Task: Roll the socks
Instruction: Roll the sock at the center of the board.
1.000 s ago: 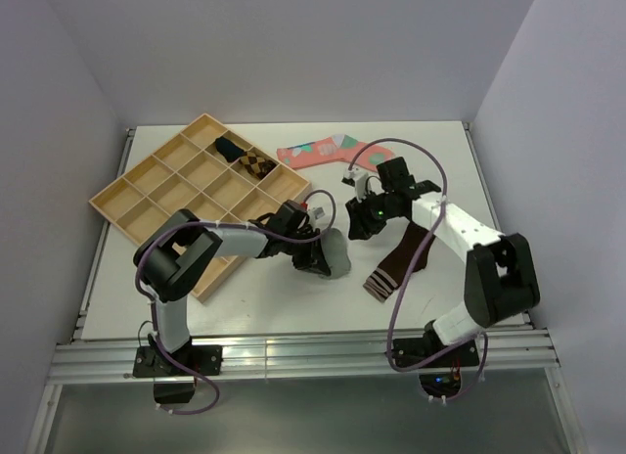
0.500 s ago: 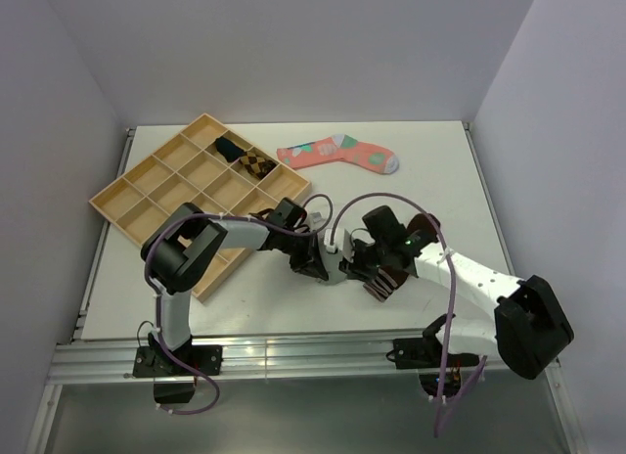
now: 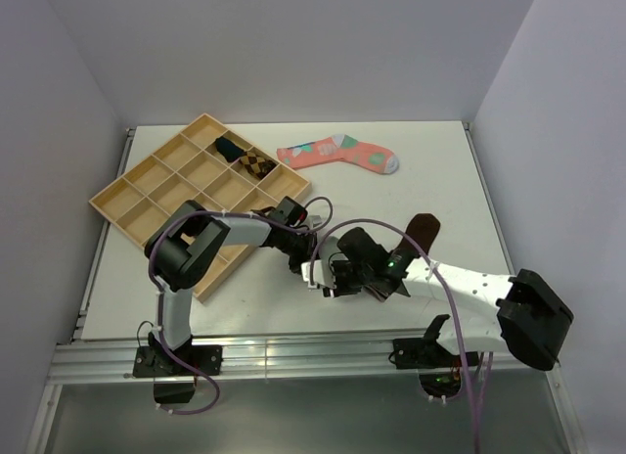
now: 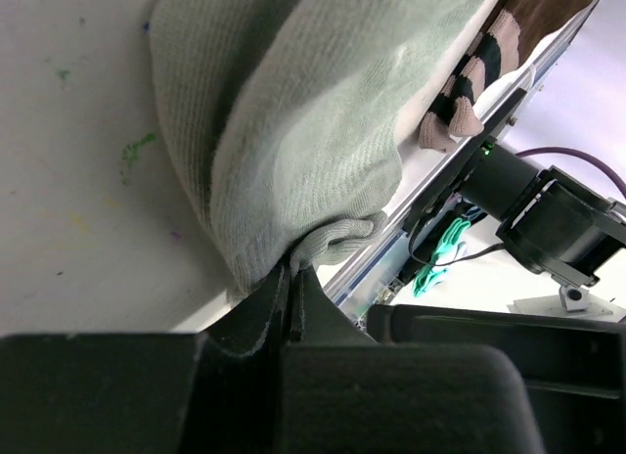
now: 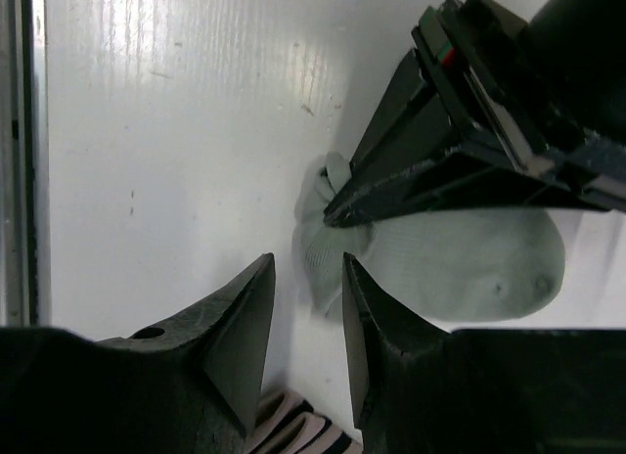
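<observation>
The grey sock [image 4: 293, 131] lies on the white table, and my left gripper [image 4: 293, 266] is shut on its bunched edge. In the right wrist view the same grey sock [image 5: 460, 263] shows with the left fingers [image 5: 430, 151] pinching its corner. My right gripper [image 5: 308, 268] is open, its tips just short of that corner and its jaws to either side of the fabric edge. The brown sock's striped cuff [image 5: 293, 430] lies under my right gripper. From above, my right arm covers most of the brown sock [image 3: 423, 229]. My right gripper [image 3: 325, 276] is beside my left gripper [image 3: 301, 260].
A wooden compartment tray [image 3: 161, 185] sits at the far left with two rolled socks [image 3: 243, 156] in its cells. An orange patterned sock [image 3: 337, 153] lies flat at the far middle. The table's near rail [image 3: 293, 351] runs just below both grippers.
My right arm has swung from the far middle down and left over the brown sock, ending next to the left gripper. The left gripper has kept its hold on the grey sock.
</observation>
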`<state>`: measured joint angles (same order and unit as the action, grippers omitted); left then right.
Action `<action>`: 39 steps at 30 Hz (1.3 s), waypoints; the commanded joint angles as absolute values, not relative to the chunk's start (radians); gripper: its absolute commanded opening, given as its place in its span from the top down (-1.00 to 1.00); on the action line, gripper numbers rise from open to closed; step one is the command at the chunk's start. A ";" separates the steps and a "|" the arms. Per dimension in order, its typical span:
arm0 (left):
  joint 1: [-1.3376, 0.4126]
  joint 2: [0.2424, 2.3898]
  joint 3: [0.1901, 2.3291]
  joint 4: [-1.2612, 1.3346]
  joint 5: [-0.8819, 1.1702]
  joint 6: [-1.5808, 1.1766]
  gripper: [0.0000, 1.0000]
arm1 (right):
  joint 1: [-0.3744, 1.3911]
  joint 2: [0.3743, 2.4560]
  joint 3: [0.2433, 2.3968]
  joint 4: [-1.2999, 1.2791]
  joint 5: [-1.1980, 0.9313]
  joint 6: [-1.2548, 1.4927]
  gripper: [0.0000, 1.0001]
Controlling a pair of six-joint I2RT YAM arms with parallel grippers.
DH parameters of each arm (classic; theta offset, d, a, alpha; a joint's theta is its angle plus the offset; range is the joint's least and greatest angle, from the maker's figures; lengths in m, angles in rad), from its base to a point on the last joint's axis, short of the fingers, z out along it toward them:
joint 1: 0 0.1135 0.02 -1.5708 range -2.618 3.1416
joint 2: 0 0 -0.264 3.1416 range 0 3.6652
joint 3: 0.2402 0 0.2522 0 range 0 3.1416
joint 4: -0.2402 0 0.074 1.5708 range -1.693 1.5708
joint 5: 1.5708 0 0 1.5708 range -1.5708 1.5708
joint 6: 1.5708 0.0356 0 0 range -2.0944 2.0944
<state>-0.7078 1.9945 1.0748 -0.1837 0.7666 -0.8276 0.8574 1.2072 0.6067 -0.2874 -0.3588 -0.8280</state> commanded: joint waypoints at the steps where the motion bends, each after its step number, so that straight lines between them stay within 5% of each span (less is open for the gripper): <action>1: -0.704 2.008 1.112 -0.221 0.781 -0.799 0.99 | 0.897 1.238 0.595 -0.190 -0.278 -0.847 0.18; 22: -0.704 2.017 1.163 -0.291 0.807 -0.769 0.98 | 0.950 1.411 0.589 -0.109 -0.120 -0.884 0.14; 31: -0.701 1.980 1.086 -0.164 0.801 -0.842 0.61 | 0.940 1.399 0.607 -0.161 -0.178 -0.839 0.79; 39: -0.684 1.876 0.991 0.026 0.637 -0.943 0.47 | 0.882 1.362 0.670 -0.349 -0.350 -0.807 0.77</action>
<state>-0.6979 1.9472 1.0119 -0.1070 0.7284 -0.8921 0.8993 1.3937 0.6277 -0.2333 -0.2466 -0.8345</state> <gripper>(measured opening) 0.257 0.135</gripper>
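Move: The grey sock's near, folded end, still pinched in the left fingertips, lies about 2 cm ahead of the right hand, 1 cm to its left and 5 cm below. From the left hand this end is about 1 cm back and 1 cm right, at the same height. The brown striped sock's middle is roughly 9 cm ahead and 18 cm right of the right hand, on the board; from the left hand it lies about 4 cm ahead and 22 cm right. Lower the open right gripper about 4 cm, easing some 2 cm forward onto the grey sock's near end as its fingers tip steeper, while the left keeps its pinch in place. Close the right fingers on the fold beside the left tips, then part the left fingers to let go and draw the right back about 1.5 cm. ##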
